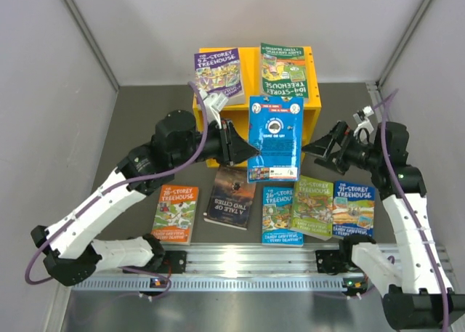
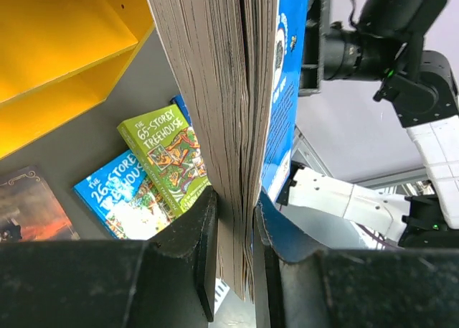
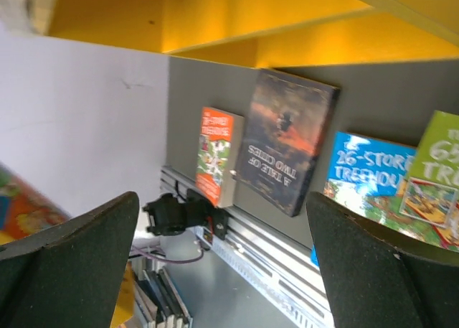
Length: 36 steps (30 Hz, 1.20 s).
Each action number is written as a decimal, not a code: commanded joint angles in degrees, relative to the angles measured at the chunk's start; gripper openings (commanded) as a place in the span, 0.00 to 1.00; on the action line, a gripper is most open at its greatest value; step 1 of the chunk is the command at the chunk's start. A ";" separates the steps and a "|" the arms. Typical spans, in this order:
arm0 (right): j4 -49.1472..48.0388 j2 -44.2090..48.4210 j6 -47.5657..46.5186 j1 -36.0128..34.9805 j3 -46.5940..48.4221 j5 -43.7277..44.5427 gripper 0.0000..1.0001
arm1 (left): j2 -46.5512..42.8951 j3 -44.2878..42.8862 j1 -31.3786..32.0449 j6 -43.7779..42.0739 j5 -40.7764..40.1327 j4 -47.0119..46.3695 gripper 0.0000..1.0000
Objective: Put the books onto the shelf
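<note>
My left gripper [image 1: 243, 149] [image 2: 235, 235] is shut on the left edge of a blue book [image 1: 275, 137] [image 2: 229, 91], holding it upright in the air in front of the yellow shelf [image 1: 314, 118] [image 2: 57, 48] [image 3: 215, 12]. My right gripper [image 1: 320, 144] [image 3: 222, 263] stands open and empty just right of that book. A purple book [image 1: 219, 74] and a green book [image 1: 284, 72] lie on the shelf's flat top. On the table lie an orange book [image 1: 176, 212] [image 3: 217, 156], a dark book [image 1: 230, 196] [image 3: 287, 138] and three more books [image 1: 312, 205].
A metal rail [image 1: 254, 263] carrying both arm bases runs along the near edge. Grey walls close in the table on the left, back and right. The left arm's purple cable [image 1: 196, 139] loops over its wrist.
</note>
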State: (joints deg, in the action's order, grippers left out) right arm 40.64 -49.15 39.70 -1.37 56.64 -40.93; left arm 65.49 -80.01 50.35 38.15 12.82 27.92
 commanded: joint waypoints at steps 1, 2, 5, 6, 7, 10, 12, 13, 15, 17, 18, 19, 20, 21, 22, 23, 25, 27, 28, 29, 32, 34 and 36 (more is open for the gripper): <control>-11.61 2.12 6.51 -0.48 0.84 -4.86 1.00 | 0.25 -1.82 0.10 -1.51 0.89 -1.46 0.00; -12.68 2.65 7.22 -0.48 1.01 -5.30 1.00 | 0.42 -2.69 0.01 -1.07 0.54 -2.69 0.00; -14.01 3.62 8.11 -0.39 1.98 -5.13 1.00 | 2.70 -8.46 -0.07 -2.72 -1.39 -2.61 0.00; -14.19 3.88 8.28 -0.39 2.07 -5.04 1.00 | 5.23 -10.76 -0.25 -3.51 -1.65 -2.09 0.00; -14.36 4.32 8.55 -0.39 1.98 -4.78 1.00 | 6.82 -13.22 -0.42 -4.48 -1.83 -1.56 0.00; -14.36 5.11 9.34 -0.39 1.46 -4.16 1.00 | 13.75 -27.25 -2.44 -7.82 -0.88 -0.06 0.00; -14.36 5.55 9.52 -0.22 1.19 -3.90 1.00 | 19.37 -32.99 -6.03 -8.00 2.97 0.38 0.00; -14.28 5.90 9.86 -0.13 1.02 -3.72 1.00 | 21.23 -38.50 -7.18 -7.92 3.96 0.64 0.00; -14.10 6.17 9.95 -0.04 0.58 -3.72 1.00 | 26.67 -43.72 -10.70 -7.30 7.12 1.34 0.00; -13.84 6.69 10.13 0.05 0.31 -3.81 1.00 | 29.76 -49.70 -14.20 -5.64 9.23 0.82 0.00; -13.75 6.96 10.13 0.05 0.05 -3.72 1.00 | 32.13 -50.85 -15.70 -4.50 12.90 -2.14 0.00; -13.57 7.39 10.13 0.05 -0.13 -3.63 1.00 | 33.37 -52.25 -17.20 -2.92 15.54 -3.91 0.00; -13.40 7.66 10.13 0.05 -0.22 -3.63 1.00 | 34.69 -53.23 -19.74 -0.04 17.31 -5.32 0.00; -12.96 7.66 9.96 0.13 -0.48 -3.63 1.00 | 37.75 -54.54 -20.98 1.30 21.24 -6.47 0.00; -12.44 7.92 9.78 0.14 -0.48 -3.55 1.00 | 39.43 -57.86 -22.04 2.62 22.94 -7.35 0.00; -12.08 8.01 9.61 0.14 -0.57 -3.55 1.00 | 41.10 -59.63 -22.92 4.63 24.34 -7.44 0.00; -10.68 8.10 8.64 0.14 -0.66 -3.28 1.00 | 45.50 -63.06 -24.33 6.75 29.77 -9.45 0.00; -9.80 8.01 7.94 0.22 -0.57 -2.93 1.00 | 47.87 -63.08 -25.30 10.79 33.66 -11.74 0.00; -9.01 8.01 7.67 0.14 -0.48 -2.67 1.00 | 48.49 -63.25 -25.47 11.59 35.42 -12.19 0.00; -8.39 7.93 7.32 0.31 -0.39 -2.41 1.00 | 48.67 -63.17 -25.65 11.33 35.35 -11.15 0.00; -6.63 7.57 6.09 0.31 -0.04 -1.61 1.00 | 49.38 -62.38 -26.00 9.66 36.14 -7.99 0.00; -6.10 7.13 5.65 0.31 -0.04 -1.17 1.00 | 49.55 -61.68 -26.26 9.14 36.66 -7.19 0.00; -5.58 6.96 5.30 0.31 -0.04 -0.91 1.00 | 49.73 -61.50 -26.44 8.52 36.57 -5.60 0.00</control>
State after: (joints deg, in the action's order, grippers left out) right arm 34.39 -41.95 46.89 -1.23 55.88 -42.85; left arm 118.02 -139.61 24.34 47.09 45.21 25.93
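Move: The left hand grips the blue book by its left edge; the green book on the shelf's top lies about 25 cm ahead, 9 cm to its right and 5 cm lower. The purple book is equally far ahead but 9 cm left, also 5 cm below. The yellow shelf's middle is some 24 cm ahead, 1 cm right and 22 cm below. From the right hand, the green book lies roughly 21 cm ahead, 7 cm left and 6 cm above. The left hand arcs the blue book about 24 cm forward, up then down, over the green book; right rises. ##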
